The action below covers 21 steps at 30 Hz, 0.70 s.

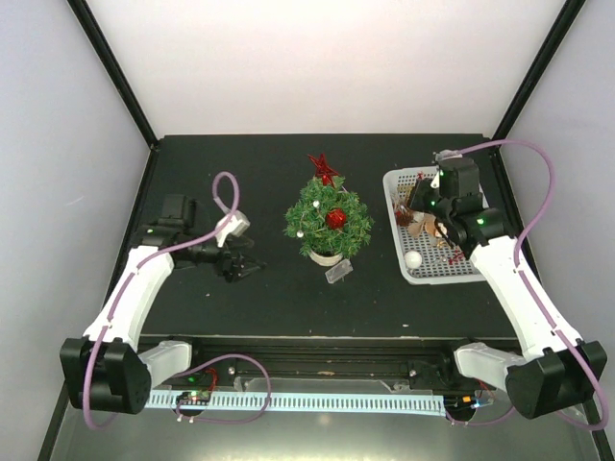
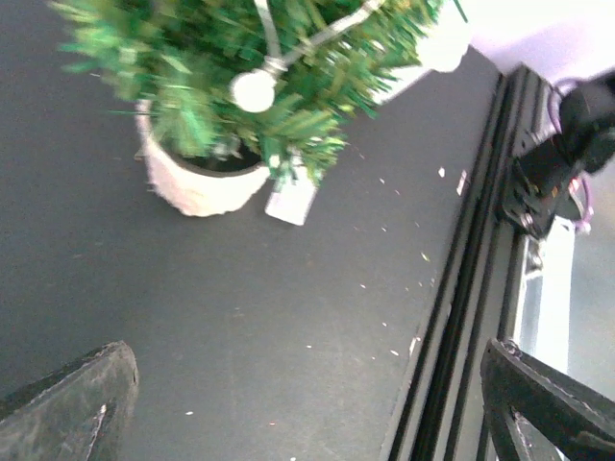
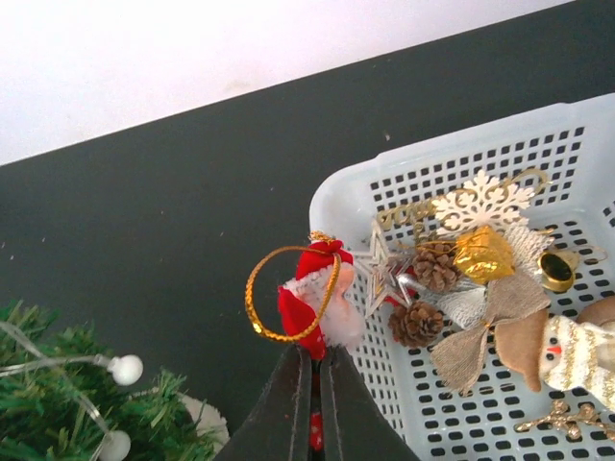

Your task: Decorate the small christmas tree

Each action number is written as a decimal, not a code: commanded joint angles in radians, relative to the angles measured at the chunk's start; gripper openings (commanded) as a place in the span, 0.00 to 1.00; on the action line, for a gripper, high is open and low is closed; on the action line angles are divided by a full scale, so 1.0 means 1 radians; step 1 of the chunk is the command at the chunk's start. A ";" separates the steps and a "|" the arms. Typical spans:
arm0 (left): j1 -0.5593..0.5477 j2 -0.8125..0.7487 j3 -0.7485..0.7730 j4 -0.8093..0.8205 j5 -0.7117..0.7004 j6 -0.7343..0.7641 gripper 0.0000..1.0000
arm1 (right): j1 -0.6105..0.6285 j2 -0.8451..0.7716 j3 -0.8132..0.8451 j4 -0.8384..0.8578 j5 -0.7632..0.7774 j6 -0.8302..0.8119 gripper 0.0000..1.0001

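Note:
The small christmas tree (image 1: pixel 329 223) stands mid-table in a white pot (image 2: pixel 197 182), with a red star on top, a red ball and a pale tag (image 2: pixel 290 200). To its left my left gripper (image 1: pixel 252 269) hovers open and empty over bare tabletop; in the left wrist view its fingers (image 2: pixel 67 403) sit far apart. My right gripper (image 3: pixel 314 353) is shut on a small red Santa ornament (image 3: pixel 317 307) with a gold loop, held above the left rim of the white mesh basket (image 3: pixel 336 202). In the right wrist view the tree (image 3: pixel 86 413) shows at lower left.
The basket (image 1: pixel 437 269) at the right holds several ornaments: pine cones (image 3: pixel 416 325), a gold gift box (image 3: pixel 483 254), a white snowflake (image 3: pixel 483 202), a silver star and a burlap bow. A black rail (image 2: pixel 471 288) runs along the table's near edge.

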 commanded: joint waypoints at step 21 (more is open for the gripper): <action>-0.314 0.352 0.186 0.247 0.009 -0.150 0.48 | 0.036 -0.042 -0.030 -0.019 -0.072 -0.020 0.01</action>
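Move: The tree's middle stands about 17 cm to the left hand's right, 9 cm ahead and some 7 cm lower; from the same hand the red ball on its near side is about 18 cm right, 6 ahead and 5 below, the clear tag on the table about 20 right, 6 ahead and 20 below. From the right hand, holding the Santa, the tree lies roughly 19 cm left, 4 back and 13 below, the ornament basket's middle 8 right, 3 ahead and 25 below. The empty left hand sweeps about 8 cm to the right and some 3 cm down towards the near left side of the tree, edging forward only at the end, while it turns some 15 degrees clockwise and its wide-open fingers close to about half, coming close to the lower branches with the white bulb. Meanwhile the right hand keeps the Santa pinched, gold loop standing free, up above the left edge of the basket and eases only a couple of centimetres back and to the left, towards the tree. ##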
